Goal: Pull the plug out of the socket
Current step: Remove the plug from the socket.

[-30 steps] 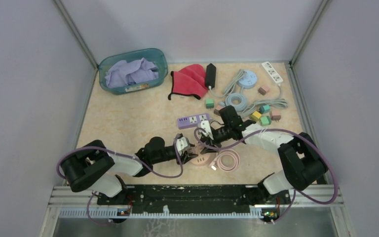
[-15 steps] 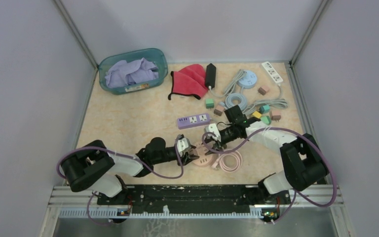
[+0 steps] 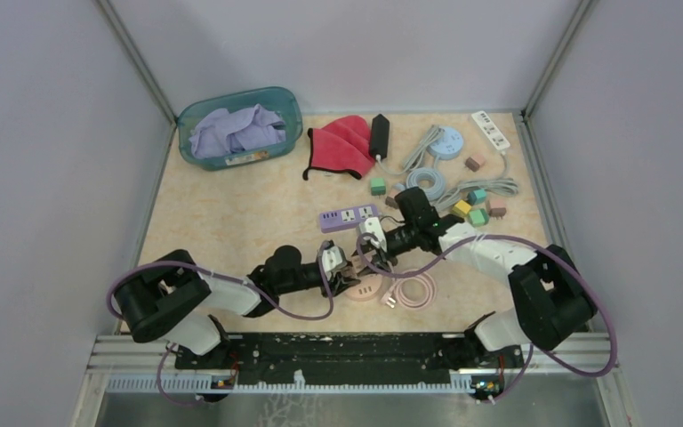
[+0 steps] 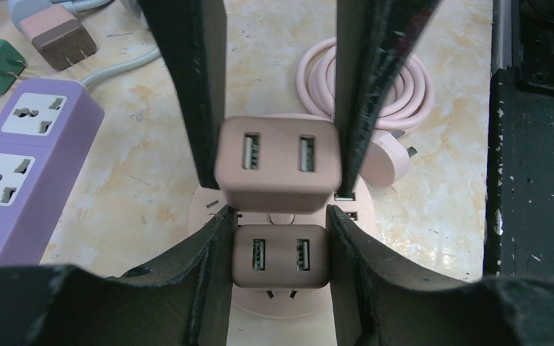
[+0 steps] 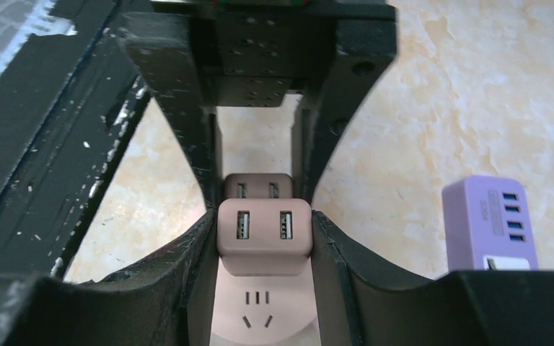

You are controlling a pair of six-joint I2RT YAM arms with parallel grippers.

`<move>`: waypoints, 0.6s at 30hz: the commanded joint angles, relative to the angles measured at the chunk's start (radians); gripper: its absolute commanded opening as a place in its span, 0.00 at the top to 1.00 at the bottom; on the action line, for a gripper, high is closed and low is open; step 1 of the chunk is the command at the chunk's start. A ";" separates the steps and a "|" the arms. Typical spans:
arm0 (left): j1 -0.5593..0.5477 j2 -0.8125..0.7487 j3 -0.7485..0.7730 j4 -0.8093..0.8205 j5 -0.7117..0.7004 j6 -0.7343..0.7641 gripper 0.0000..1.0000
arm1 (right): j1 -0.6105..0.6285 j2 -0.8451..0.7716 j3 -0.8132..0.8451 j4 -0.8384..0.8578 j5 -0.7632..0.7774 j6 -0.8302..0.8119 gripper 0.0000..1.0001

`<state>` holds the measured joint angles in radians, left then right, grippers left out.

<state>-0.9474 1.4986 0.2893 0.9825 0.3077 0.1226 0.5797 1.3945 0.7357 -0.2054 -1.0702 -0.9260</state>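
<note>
A round pink socket (image 3: 371, 289) lies on the table with one pink two-port USB plug on it and another held above it. In the left wrist view my left gripper (image 4: 281, 225) is shut on the nearer plug (image 4: 281, 256), which sits flat on the socket (image 4: 209, 209). My right gripper (image 5: 264, 225) is shut on the other plug (image 5: 265, 238). That plug (image 4: 278, 164) looks larger and higher than the first. Its prongs are hidden. The socket (image 5: 260, 306) shows a bare three-hole outlet below it. In the top view both grippers (image 3: 342, 269) (image 3: 370, 247) meet over the socket.
The socket's pink cable coil (image 3: 413, 289) and wall plug (image 4: 389, 160) lie just right of it. A purple power strip (image 3: 349, 217) sits behind. Farther back are coloured adapters (image 3: 471, 209), grey cables (image 3: 427, 182), a red cloth (image 3: 342, 142) and a teal bin (image 3: 240, 129).
My right gripper swung slightly to the right with its plug and came back left. The left arm and the socket have hardly moved.
</note>
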 commanded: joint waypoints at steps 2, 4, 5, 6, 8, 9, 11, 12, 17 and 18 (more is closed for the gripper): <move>0.001 0.017 -0.016 -0.114 -0.004 0.002 0.99 | -0.067 -0.045 0.089 -0.042 0.031 -0.026 1.00; 0.001 0.018 -0.016 -0.115 -0.004 0.000 0.99 | -0.102 -0.060 0.086 -0.024 0.026 -0.005 1.00; 0.000 0.018 -0.015 -0.115 -0.006 -0.002 0.99 | -0.119 -0.069 0.081 -0.005 0.026 0.015 1.00; 0.000 0.018 -0.013 -0.115 -0.007 -0.004 0.99 | -0.135 -0.081 0.075 0.018 0.026 0.047 1.00; 0.001 0.020 -0.011 -0.114 -0.006 -0.007 0.99 | -0.167 -0.100 0.057 0.073 0.037 0.097 1.00; 0.001 0.021 -0.009 -0.114 -0.007 -0.009 0.99 | -0.179 -0.106 0.046 0.105 0.050 0.126 0.98; 0.001 0.022 -0.007 -0.115 -0.008 -0.013 0.99 | -0.203 -0.110 0.030 0.172 0.071 0.194 0.96; 0.000 0.022 -0.006 -0.117 -0.009 -0.014 0.99 | -0.216 -0.110 0.022 0.207 0.087 0.239 0.96; 0.001 0.014 0.000 -0.128 -0.018 -0.022 0.99 | -0.267 -0.108 -0.026 0.399 0.215 0.434 0.94; 0.000 0.013 0.000 -0.128 -0.019 -0.024 0.99 | -0.276 -0.108 -0.034 0.426 0.233 0.464 0.94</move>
<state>-0.9474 1.4986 0.2966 0.9695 0.3061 0.1135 0.3363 1.3128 0.7288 0.0154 -0.9272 -0.6487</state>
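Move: The plug in my right fingers is already out and hangs over the pink round socket, whose middle is about 3 cm back, 2 cm right and 6 cm below. All about 6 cm lower than that hand, the purple power strip is about 10 cm ahead and 2 cm left, the loose brown plug 14 cm ahead and 8 cm right, and the green plug 17 cm ahead and 5 cm right. From my left hand, gripping the other plug, the socket's middle is some 3 cm right and 3 cm down. With the freed plug still pinched, my right hand swings away from the socket, about 10 cm forward and 5 cm to the right, rising some 3.5 cm and turning about 25 degrees clockwise as it heads towards the purple strip's right end and the brown plug. My left hand stays where it is, keeping its grip on the second plug at the socket. ##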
